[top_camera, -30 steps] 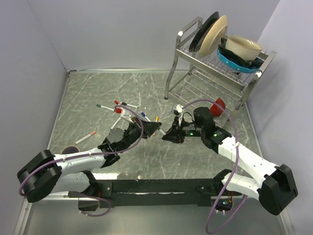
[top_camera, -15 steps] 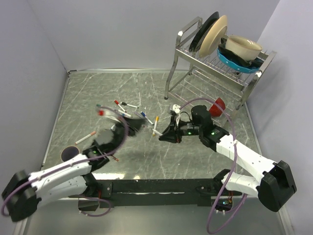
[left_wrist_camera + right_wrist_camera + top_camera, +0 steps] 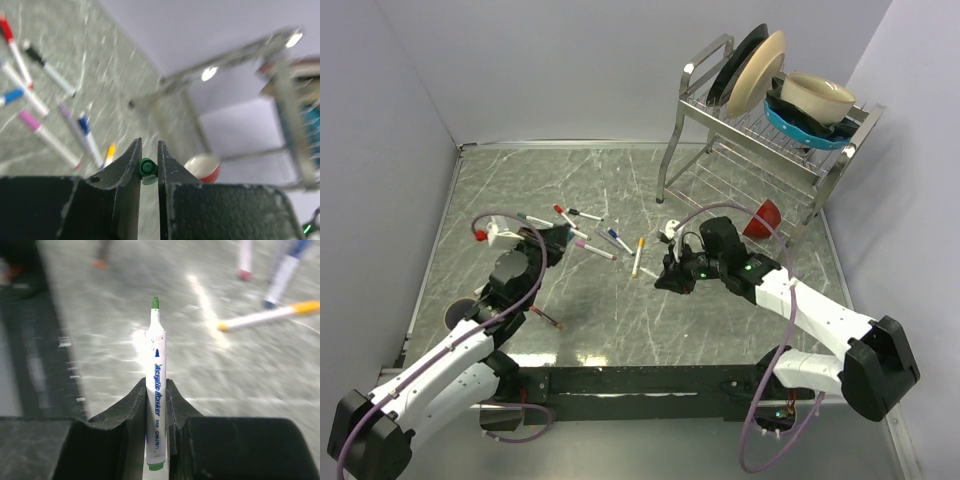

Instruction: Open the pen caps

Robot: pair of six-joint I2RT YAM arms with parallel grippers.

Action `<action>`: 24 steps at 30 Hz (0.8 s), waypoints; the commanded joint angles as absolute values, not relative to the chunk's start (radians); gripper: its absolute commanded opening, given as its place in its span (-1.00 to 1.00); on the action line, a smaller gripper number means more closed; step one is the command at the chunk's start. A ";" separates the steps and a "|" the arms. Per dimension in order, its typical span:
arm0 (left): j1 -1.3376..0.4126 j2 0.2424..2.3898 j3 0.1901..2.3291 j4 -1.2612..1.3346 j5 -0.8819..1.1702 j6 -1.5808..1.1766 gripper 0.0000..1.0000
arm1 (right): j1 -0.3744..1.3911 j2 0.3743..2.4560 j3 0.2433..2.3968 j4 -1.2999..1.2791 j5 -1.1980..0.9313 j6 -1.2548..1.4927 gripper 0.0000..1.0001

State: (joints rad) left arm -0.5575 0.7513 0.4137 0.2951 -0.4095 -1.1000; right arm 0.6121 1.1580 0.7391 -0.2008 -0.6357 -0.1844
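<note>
My left gripper [image 3: 148, 145] is shut on a small green pen cap [image 3: 147, 167], pinched between its fingertips above the table. In the top view it [image 3: 558, 240] hovers at the left of a loose cluster of capped markers [image 3: 595, 250]. My right gripper [image 3: 155, 385] is shut on a white marker barrel [image 3: 156, 390] whose bare green tip [image 3: 155, 302] points away from me. From above, that gripper [image 3: 665, 278] sits right of the yellow-capped marker [image 3: 636, 256]. Red [image 3: 6, 30], black [image 3: 35, 55], blue [image 3: 12, 95] and pink [image 3: 29, 120] caps sit on their pens.
A metal dish rack [image 3: 760, 130] with plates and bowls stands at the back right, with a red bowl [image 3: 763, 217] under it. A dark round cup [image 3: 460, 313] sits near the left edge. One more marker [image 3: 545, 318] lies by my left arm.
My left arm has swung left and away from the right gripper, carrying the green cap off the marker. The right gripper has dropped a little lower with the uncapped marker.
</note>
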 commanded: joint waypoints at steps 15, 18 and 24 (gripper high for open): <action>-0.711 0.908 0.368 0.097 -0.092 -0.980 -0.98 | 0.508 1.450 0.884 -0.319 -0.149 -0.218 -1.00; -0.807 1.001 0.385 0.094 -0.138 -0.977 -0.98 | 0.482 1.476 0.896 -0.330 -0.152 -0.215 -1.00; -0.891 1.162 0.406 0.130 -0.189 -0.982 -0.98 | 0.448 1.523 0.907 -0.347 -0.158 -0.215 -0.94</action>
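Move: Some 12 cm back, 11 cm right and 22 cm below the left hand, which already holds the green cap, lies the bare table that it heads for; the pink pen is about 11 cm ahead and 7 cm right of this hand. Holding the uncapped green pen, the right hand goes for bare table roughly 10 cm ahead, 10 cm right and 13 cm down. The orange pen lies about 15 cm ahead and 5 cm left of the right hand. Sinking about 18 cm while drawing back and right some 10 cm each, the left hand carries the green cap down towards bare table, turning clockwise and tipping its fingers down. The right hand takes the uncapped pen down, forward and right, about 9 to 10 cm each way, swinging its fingers to point more steeply down and clockwise, slowing near the end. Both keep their grips. ##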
